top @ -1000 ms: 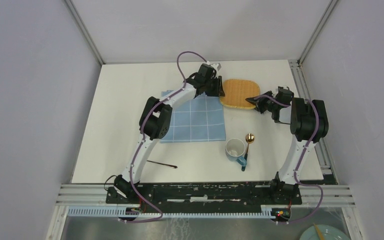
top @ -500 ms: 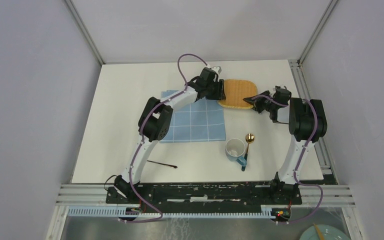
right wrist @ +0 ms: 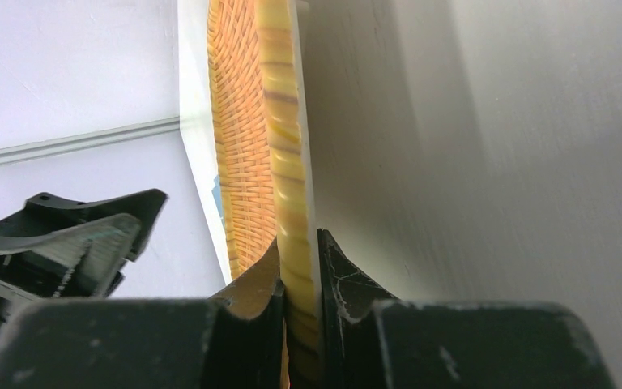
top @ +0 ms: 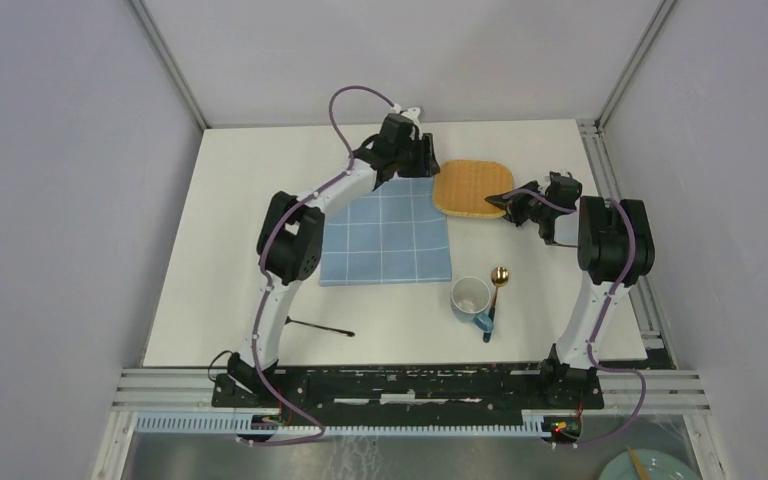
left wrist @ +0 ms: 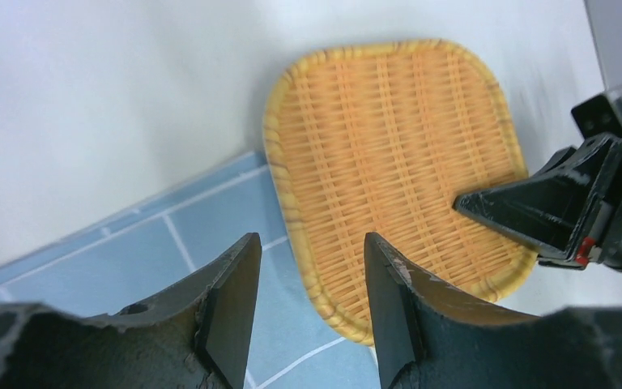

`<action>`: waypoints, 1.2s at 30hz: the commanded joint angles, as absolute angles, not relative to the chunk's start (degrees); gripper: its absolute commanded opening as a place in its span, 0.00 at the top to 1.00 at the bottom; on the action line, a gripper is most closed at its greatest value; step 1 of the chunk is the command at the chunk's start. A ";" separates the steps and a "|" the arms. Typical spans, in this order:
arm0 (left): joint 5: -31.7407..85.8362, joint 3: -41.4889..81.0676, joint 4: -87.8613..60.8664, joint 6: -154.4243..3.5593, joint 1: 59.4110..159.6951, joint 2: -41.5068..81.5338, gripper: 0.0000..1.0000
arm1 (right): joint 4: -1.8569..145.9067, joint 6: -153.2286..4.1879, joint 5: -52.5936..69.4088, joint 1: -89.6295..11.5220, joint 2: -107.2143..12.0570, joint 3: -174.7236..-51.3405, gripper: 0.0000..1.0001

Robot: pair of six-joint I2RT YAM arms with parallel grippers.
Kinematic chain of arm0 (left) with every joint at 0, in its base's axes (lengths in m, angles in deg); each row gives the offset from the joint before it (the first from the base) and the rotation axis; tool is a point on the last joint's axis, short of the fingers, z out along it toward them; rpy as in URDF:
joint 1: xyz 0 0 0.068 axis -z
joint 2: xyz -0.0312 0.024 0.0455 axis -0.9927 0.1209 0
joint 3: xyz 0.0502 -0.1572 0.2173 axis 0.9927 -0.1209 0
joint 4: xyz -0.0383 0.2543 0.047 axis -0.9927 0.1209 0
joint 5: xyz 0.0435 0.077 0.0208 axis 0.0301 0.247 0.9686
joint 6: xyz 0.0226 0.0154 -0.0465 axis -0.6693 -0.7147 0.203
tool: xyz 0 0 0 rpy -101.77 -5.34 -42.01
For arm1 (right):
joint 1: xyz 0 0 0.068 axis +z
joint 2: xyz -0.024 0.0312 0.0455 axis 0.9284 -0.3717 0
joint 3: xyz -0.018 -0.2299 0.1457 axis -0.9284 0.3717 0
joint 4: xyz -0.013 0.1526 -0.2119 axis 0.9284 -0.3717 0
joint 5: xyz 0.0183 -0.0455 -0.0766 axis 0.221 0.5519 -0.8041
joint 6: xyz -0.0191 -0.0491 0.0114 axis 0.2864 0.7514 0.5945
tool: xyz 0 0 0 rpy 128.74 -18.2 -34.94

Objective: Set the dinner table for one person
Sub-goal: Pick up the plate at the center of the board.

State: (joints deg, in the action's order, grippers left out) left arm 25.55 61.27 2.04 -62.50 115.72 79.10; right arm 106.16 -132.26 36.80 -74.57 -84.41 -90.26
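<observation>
A woven orange mat (top: 468,187) lies at the back of the white dinner table (top: 250,200), its left rim over the edge of a blue checked cloth (top: 388,238). My right gripper (top: 506,203) is shut on the mat's right rim (right wrist: 291,186), and its pads (right wrist: 334,279) pinch the braided edge. My left gripper (top: 423,163) hovers open just left of the mat. In the left wrist view its fingers (left wrist: 228,304) stand apart above the cloth (left wrist: 129,267) and the mat's rim (left wrist: 389,162), with nothing between them.
A white mug (top: 471,298) with a blue handle stands near the front, with a gold spoon (top: 498,279) beside it. A thin dark utensil (top: 322,328) lies front left. A teal plate (top: 650,467) sits beyond the rail at bottom right. Frame posts border the table.
My left gripper has opened wider and risen from beside the mat's left rim. The right gripper keeps its grip on the mat and has barely moved.
</observation>
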 commanded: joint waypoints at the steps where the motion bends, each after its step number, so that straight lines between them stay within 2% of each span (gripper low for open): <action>1: 31.37 62.12 1.31 -65.60 113.70 71.16 0.43 | 105.62 -131.40 38.15 -74.25 -81.67 -91.53 1.00; 15: 32.08 46.46 -3.23 -63.65 108.37 57.34 0.43 | 104.86 -132.05 40.03 -74.25 -76.21 -95.17 1.00; 36: 32.57 36.52 -7.00 -60.47 106.61 49.59 0.43 | 109.67 -136.39 46.62 -71.48 -67.26 -90.58 1.00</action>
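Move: The right hand already pinches the wicker plate near its near right corner, so the plate's middle lies about 4 cm ahead and 4 cm left of it, at its height. The blue napkin's middle is some 22 cm to its left and 6 cm back, about 4 cm lower; the mug stands about 20 cm back and 6 cm left, at its height. From the open left hand, the plate's middle is roughly 9 cm right, level ahead and some 7 cm below. The right hand keeps its pinch on the plate's rim and, after a slow start, lifts nearly straight up by about 10 cm, easing a couple of centimetres left at the end while the fingertips tip up slightly. The left hand, fingers still open and empty, clears away from the plate, up and to the left over the napkin's far side by roughly 12 cm sideways, turning a little counter-clockwise, then dips slightly and rises again. ##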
